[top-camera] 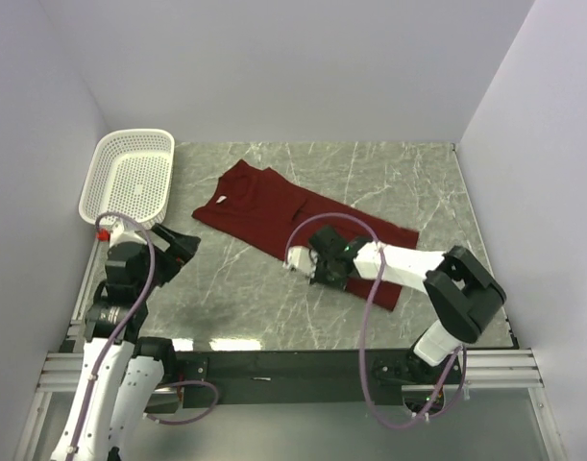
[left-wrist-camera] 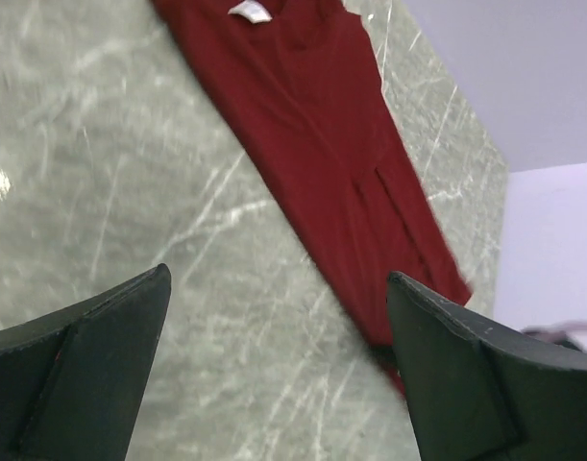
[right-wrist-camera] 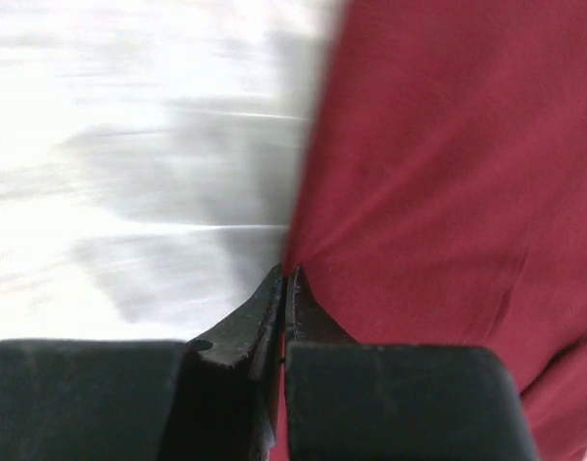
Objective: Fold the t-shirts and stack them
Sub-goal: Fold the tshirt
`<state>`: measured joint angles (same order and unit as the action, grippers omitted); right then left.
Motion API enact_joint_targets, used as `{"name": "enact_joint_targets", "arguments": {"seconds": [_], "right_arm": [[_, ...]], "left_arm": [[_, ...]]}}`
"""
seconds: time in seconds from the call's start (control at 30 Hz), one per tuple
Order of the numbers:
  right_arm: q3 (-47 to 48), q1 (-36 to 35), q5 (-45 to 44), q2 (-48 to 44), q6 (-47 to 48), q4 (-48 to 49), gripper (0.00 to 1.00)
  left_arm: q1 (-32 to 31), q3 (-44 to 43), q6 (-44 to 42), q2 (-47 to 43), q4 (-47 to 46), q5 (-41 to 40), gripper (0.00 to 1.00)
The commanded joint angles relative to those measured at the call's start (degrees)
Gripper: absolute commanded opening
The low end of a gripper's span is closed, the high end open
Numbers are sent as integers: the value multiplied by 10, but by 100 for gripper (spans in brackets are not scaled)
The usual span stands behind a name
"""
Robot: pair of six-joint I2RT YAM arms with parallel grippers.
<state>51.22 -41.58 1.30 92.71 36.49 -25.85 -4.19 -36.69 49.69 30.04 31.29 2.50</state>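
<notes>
A maroon t-shirt lies folded lengthwise into a long strip, running from the far middle of the table toward the near right. Its white neck label shows at the far end. My right gripper is shut on the near long edge of the t-shirt, its fingers pinching the cloth edge low over the table. My left gripper is open and empty at the left, apart from the t-shirt, which lies ahead of it.
A white perforated basket stands at the far left corner. The marble tabletop shows bare between the arms. White walls close in the left, back and right sides.
</notes>
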Motion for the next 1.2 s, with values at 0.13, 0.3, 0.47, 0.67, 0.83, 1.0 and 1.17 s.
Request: {"name": "enact_joint_targets", "arguments": {"seconds": [0.13,0.3,0.47,0.67,0.83,1.0,1.17], "right_arm": [[-19,-206,130,-61,-5,-111,4],[86,-235,182,-3,-5,-170,89],[164,-119,207,-44,-26,-170,91],[230,84,292,-35,-106,-119,92],[216,133,326,-41,-149,-80,93],[241,180,303,45,-242,-36,98],[358,188,309,190,-301,-56,98]], "left_arm": [[2,98,139,-50,0,51,99],[2,162,180,-22,-67,89,97],[2,176,157,43,-147,93,92],[2,166,131,268,-285,111,79],[1,81,108,445,-330,104,61],[-4,12,94,554,-323,93,56],[-6,25,77,511,-315,80,57]]}}
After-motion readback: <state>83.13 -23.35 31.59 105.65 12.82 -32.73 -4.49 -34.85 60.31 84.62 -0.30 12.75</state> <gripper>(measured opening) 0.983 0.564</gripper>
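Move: The t-shirt's near edge is already between the right fingers; the table's near edge lies about 13 cm straight back from that hand, the shirt's near right corner some 12 cm right and 5 cm back, its far collar corner roughly 28 cm ahead and 20 cm left. From the raised left hand the shirt's near left corner is about 18 cm ahead, 2 cm right and 20 cm below, the collar label 21 cm ahead and 8 cm right, the white basket 25 cm ahead and 12 cm left. The shirt's pinched near edge is dragged quickly back some 16 cm and a little left to the table's near edge by the right hand, turning counter-clockwise; its fingers then open wide and it rises and swings forward over the shirt, twisting back clockwise, dipping at the end. The left hand sinks, then reaches forward towards the near left corner, tipping down about 30 degrees, fingers half closing. ##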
